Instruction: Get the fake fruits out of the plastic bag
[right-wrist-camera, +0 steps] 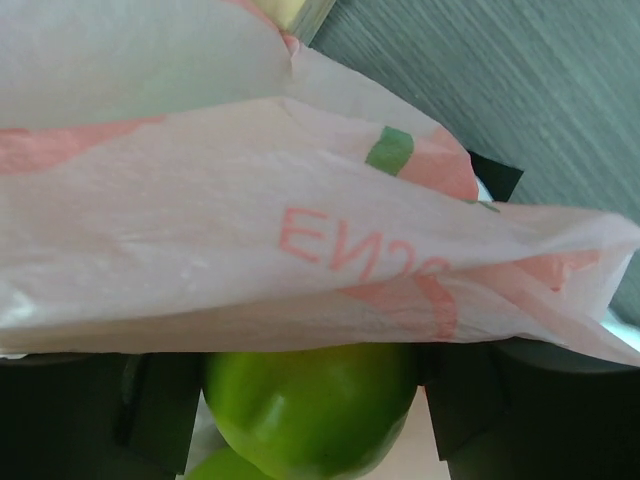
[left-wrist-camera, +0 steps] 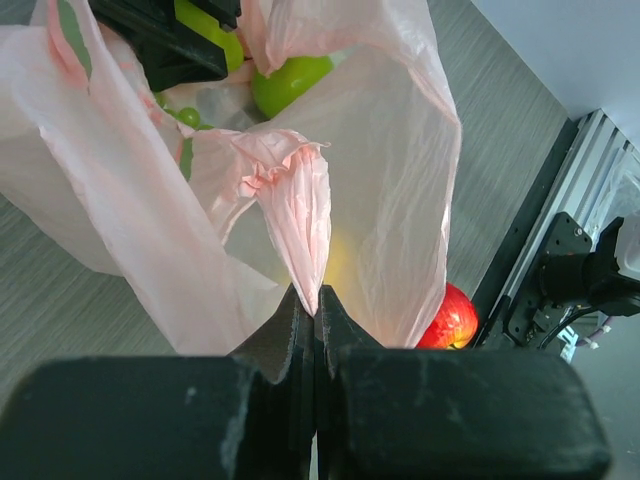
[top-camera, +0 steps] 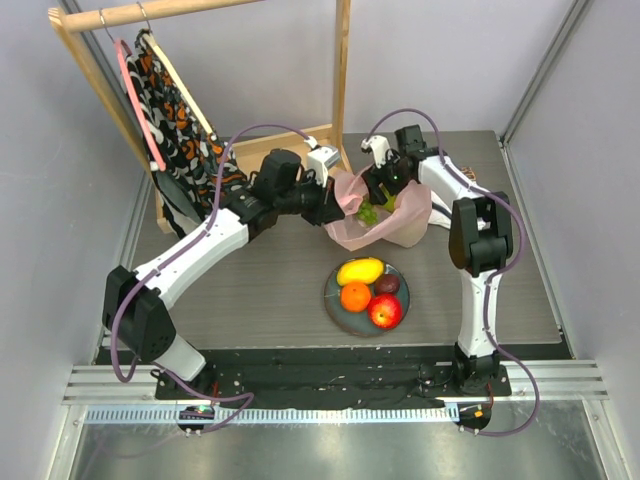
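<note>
The pink plastic bag (top-camera: 395, 222) sits behind the plate (top-camera: 336, 308), its mouth held open. My left gripper (top-camera: 326, 207) is shut on a gathered fold of the bag's rim (left-wrist-camera: 300, 210). My right gripper (top-camera: 384, 193) reaches down into the bag's mouth, and a green apple (right-wrist-camera: 310, 410) fills the gap between its fingers (right-wrist-camera: 160, 410), touching both. A bag flap (right-wrist-camera: 300, 230) covers the fingertips. A second green apple (left-wrist-camera: 290, 82) and green grapes (left-wrist-camera: 186, 116) lie inside the bag. On the plate rest a mango (top-camera: 360, 270), an orange (top-camera: 355, 296), a dark purple fruit (top-camera: 387, 283) and a red apple (top-camera: 385, 312).
A wooden rack (top-camera: 340, 70) with a patterned cloth (top-camera: 180, 130) on a pink hanger stands at the back left, its base close behind the bag. Grey walls bound the table on both sides. A metal rail (top-camera: 330, 385) runs along the near edge.
</note>
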Robot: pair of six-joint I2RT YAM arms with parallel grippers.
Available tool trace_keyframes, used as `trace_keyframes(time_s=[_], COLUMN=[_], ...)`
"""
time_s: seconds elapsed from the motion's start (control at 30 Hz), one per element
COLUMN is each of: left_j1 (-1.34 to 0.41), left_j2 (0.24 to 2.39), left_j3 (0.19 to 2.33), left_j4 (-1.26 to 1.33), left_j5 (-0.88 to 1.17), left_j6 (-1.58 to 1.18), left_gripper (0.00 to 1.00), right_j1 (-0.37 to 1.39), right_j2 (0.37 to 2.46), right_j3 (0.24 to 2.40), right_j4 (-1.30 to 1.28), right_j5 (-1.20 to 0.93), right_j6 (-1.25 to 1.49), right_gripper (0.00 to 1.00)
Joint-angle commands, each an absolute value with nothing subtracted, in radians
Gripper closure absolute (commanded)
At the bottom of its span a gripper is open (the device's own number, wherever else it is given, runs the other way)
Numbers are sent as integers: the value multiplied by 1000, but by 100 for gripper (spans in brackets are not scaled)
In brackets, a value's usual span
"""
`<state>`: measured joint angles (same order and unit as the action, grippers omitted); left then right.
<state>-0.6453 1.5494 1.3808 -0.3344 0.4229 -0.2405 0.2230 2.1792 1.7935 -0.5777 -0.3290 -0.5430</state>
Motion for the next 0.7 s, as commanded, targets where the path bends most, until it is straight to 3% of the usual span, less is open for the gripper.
trace_keyframes(time_s=[0.0, 0.13, 0.3, 0.53, 0.67], left_j1=[-643, -643, -643, -614, -557], left_j2=[1554, 1551, 1548, 1549, 1559], left_j3=[1425, 1419, 1410, 1405, 1407], left_j4=[-319, -304, -291, -278, -253], left_j5=[430, 425, 420, 377, 373], left_j6=[-222, -216, -212, -245, -307], left_gripper=[100, 100, 100, 100, 100], right_j1=[222, 222, 232, 296, 435], right_j2=[2062, 1912, 1725, 1508, 1413], right_j3=[1792, 1729, 1677, 1603, 1579], right_j4=[-589, -575, -650, -816, -933], right_j5=[-357, -393, -509, -590, -586], right_j6=[-520, -499, -474, -485, -549], right_gripper=[39, 52, 60, 57, 57])
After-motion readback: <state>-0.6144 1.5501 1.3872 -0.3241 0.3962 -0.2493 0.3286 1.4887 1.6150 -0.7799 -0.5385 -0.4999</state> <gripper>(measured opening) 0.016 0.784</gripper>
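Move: The green apple is already between the right fingers, down in the bag. The plate it is bound for lies about 27 cm back from the right hand, 6 cm left and 6 cm lower. On the plate, the red apple is some 31 cm back and 2 cm left of that hand, the yellow fruit 21 back and 8 left. Grapes lie in the bag 4 cm back and 4 left of it. From the left hand the plate is about 8 cm back, 7 right and 23 below. The green apple, still pinched between the right fingers, is drawn out of the bag: the right hand lifts some 22 cm, steeply at first, then swings back about 16 cm and a little left, on the plate's side, the wrist tilting some 20 degrees. The left hand keeps its shut grip on the gathered bag edge, easing forward and left by under 2 cm near the end. ##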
